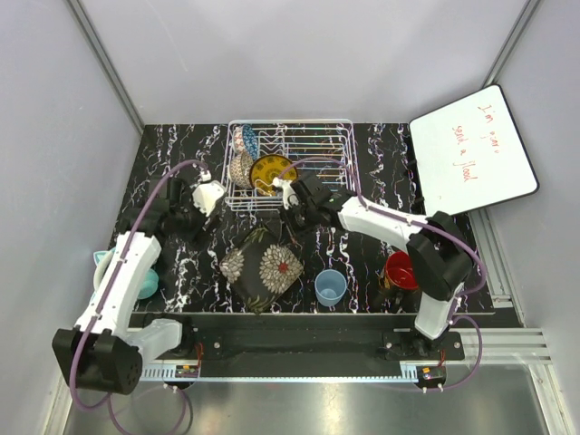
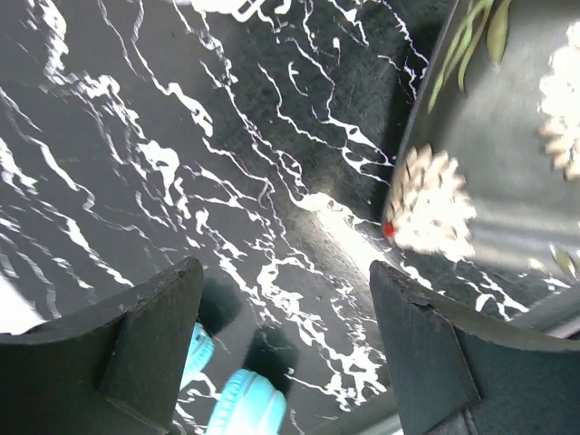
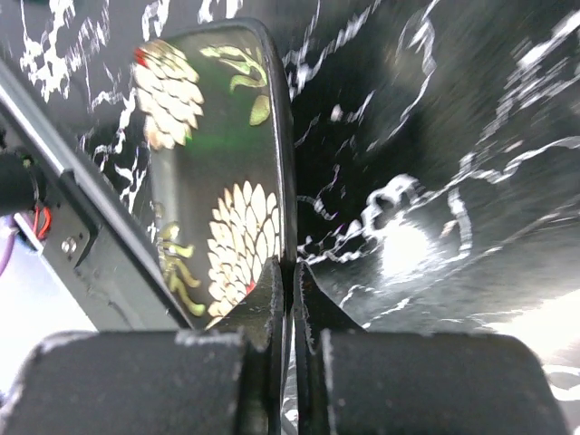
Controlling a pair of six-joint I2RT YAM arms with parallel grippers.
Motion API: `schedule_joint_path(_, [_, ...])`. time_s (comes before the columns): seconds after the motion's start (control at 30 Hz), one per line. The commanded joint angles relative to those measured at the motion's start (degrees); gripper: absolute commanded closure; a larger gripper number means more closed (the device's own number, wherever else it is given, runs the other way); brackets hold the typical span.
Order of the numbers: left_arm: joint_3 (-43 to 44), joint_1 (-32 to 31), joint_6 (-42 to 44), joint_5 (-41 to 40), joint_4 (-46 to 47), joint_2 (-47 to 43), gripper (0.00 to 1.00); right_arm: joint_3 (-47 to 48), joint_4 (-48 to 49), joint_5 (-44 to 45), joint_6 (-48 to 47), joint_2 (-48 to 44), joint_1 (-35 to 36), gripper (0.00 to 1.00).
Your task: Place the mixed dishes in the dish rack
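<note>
The dark square floral plate (image 1: 261, 265) lies tilted on the black marbled table, its far edge raised. My right gripper (image 1: 286, 220) is shut on that edge; in the right wrist view the fingers (image 3: 272, 290) pinch the thin rim of the plate (image 3: 213, 163). My left gripper (image 1: 192, 216) hovers open over bare table left of the plate, nothing between its jaws (image 2: 285, 272). The dish rack (image 1: 317, 145) holds two patterned bowls (image 1: 241, 154) and a yellow plate (image 1: 270, 172). A light blue cup (image 1: 330, 287) and a red mug (image 1: 399, 270) stand near the front.
A white board with red writing (image 1: 471, 149) leans at the back right. Teal ribbed cups (image 1: 145, 283) sit at the left edge under the left arm; one cup (image 2: 245, 408) shows below the left jaws. Grey walls enclose the table.
</note>
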Motion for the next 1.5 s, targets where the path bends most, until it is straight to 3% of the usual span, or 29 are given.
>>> schedule_joint_path(0.0, [3.1,4.3,-1.3,10.1,-4.3,3.6,0.22,7.6,0.0,4.9,-3.7,-5.9,0.1,1.0])
schedule_joint_path(0.2, [7.6,8.3,0.4,19.6,-10.6,11.0,0.23,8.4,-0.7,6.9,-3.4,-6.5,0.1,1.0])
schedule_joint_path(0.4, [13.6,16.5,2.8,31.1,-16.7,14.2,0.2,10.5,-1.7,7.9,-3.4,-9.4,0.0,1.0])
schedule_joint_path(0.57, [21.0,22.6,6.4,43.7,-27.3,20.6,0.19,14.2,-2.0,7.9,-2.7,-11.2,-0.8,1.0])
schedule_joint_path(0.7, [21.6,23.1,11.0,47.6,-32.6,23.3,0.19,16.8,-2.2,7.2,-1.6,-11.6,-1.8,1.0])
schedule_joint_path(0.93, [13.6,23.1,11.5,42.6,-27.1,22.4,0.2,19.7,-2.3,6.3,0.2,-11.1,-2.4,1.0])
schedule_joint_path(1.23, [13.1,23.0,7.1,47.2,-23.6,20.5,0.2,27.7,-2.1,4.8,3.3,-10.6,-4.3,1.0])
schedule_joint_path(1.33, [11.7,23.0,2.9,50.0,-19.5,19.1,0.21,30.2,-1.9,3.1,5.6,-9.2,-5.0,1.0])
schedule_joint_path(1.47, [9.0,22.4,-11.0,52.0,-7.7,15.1,0.22,31.9,-0.6,1.3,8.8,-8.4,-5.6,1.0])
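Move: Straight ahead of the right hand, which already grips the flowered plate by its edge, the dish rack's middle lies about 20 cm out and 4 cm lower. The yellow plate stands there 17 cm ahead and 5 cm left; the blue cup sits 11 cm back and 10 cm right, 5 cm below. From the open left hand, the flowered plate's middle is roughly 12 cm right, 8 cm back and 11 cm down. Lifting the pinched flowered plate, the right hand rises some 20 cm and drifts about 8 cm forward towards the rack, its fingers tipping up a bit and keeping their hold. The left hand hovers within a few centimetres of its place, bobbing down and up, while its wrist swings about 50 degrees until the still-open fingers point right, less steeply down, to the plate's far side. ##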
